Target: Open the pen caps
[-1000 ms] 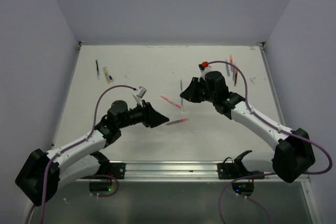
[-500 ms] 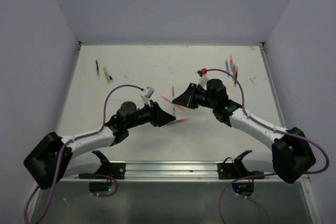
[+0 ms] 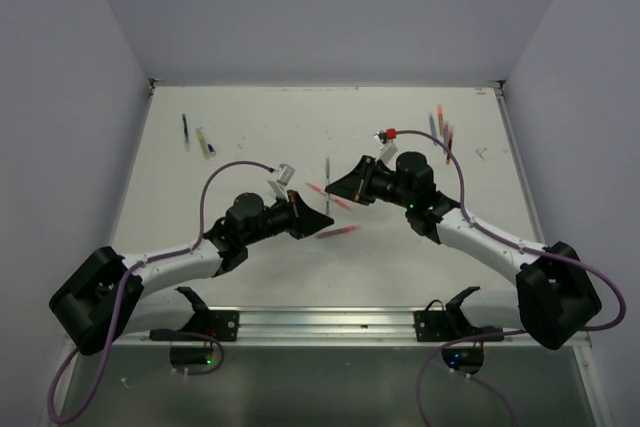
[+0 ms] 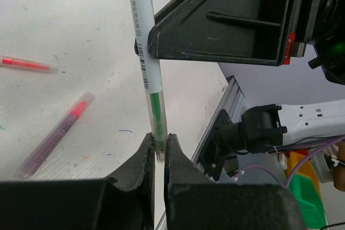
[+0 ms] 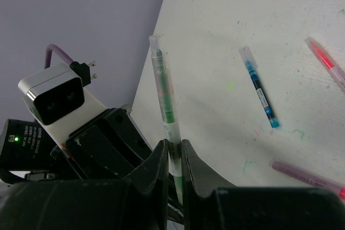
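A green pen (image 4: 145,52) with a clear barrel and a white label is held level above the table, a thin line in the top view (image 3: 327,172). My right gripper (image 5: 173,149) is shut on its labelled middle. My left gripper (image 4: 159,146) is shut on the pen's clear stub end, just below the right fingers (image 4: 215,25). The pen's other clear end (image 5: 156,47) sticks out free toward the back. Which end is the pen cap I cannot tell. In the top view the left gripper (image 3: 322,215) and right gripper (image 3: 332,187) meet at mid-table.
Two red pens (image 3: 325,192) (image 3: 338,232) lie on the table under the grippers. A blue pen (image 5: 259,87) lies nearby. More pens lie at the far left (image 3: 186,130) and far right (image 3: 440,127). The metal rail (image 3: 330,322) runs along the near edge.
My left gripper has moved right and closed on the pen's lower end. The right gripper carried the pen slightly left, then slowed.
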{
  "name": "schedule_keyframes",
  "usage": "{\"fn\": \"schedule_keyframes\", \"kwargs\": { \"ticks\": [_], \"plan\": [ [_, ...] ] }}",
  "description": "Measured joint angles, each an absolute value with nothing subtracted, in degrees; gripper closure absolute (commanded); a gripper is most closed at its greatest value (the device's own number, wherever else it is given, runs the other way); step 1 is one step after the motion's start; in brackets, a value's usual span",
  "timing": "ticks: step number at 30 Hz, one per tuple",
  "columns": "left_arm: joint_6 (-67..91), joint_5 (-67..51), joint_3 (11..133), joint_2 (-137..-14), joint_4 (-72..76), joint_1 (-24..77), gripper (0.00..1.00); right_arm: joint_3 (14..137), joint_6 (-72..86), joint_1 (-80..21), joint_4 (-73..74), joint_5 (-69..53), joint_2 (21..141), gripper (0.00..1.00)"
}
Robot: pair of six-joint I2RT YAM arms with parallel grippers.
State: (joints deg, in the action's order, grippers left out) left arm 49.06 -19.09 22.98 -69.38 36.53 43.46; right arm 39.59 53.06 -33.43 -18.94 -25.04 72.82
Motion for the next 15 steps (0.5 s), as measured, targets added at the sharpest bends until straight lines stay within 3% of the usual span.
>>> {"fn": "schedule_keyframes", "kwargs": {
  "ticks": [9, 15],
  "plan": [
    [48.82, -13.82, 21.93, -69.21, 36.75, 44.38, 1.0, 41.6, 52.88, -34.2, -19.14, -21.39, 76.36, 1.0],
    [47.99, -6.35, 16.86, -64.07, 34.94, 52.18, 1.0, 55.79, 53.82, -34.06, -11.44, -14.22, 86.78, 1.0]
  ]
}}
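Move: The green pen's clear cap is already pinched in the left fingers, about 6 cm back of the right hand and 4 cm lower; the barrel's middle, held by the right hand, is some 6 cm ahead of the left hand and 4 cm above it. From the left hand, down on the table roughly 15 cm below, the purple pen lies 4 cm ahead and 3 cm right, the blue pen 10 cm ahead and 10 cm left, the orange pen 13 cm ahead and 1 cm right. The green pen and its cap are pulled apart lengthwise: the right hand keeps its grip on the barrel and draws it forward about 7 cm and slightly left, slowly at first, then fast, turning some 10 degrees clockwise. The left hand keeps pinching the cap, is first drawn along forward by 1 cm while sinking, then springs back about 4 cm. ##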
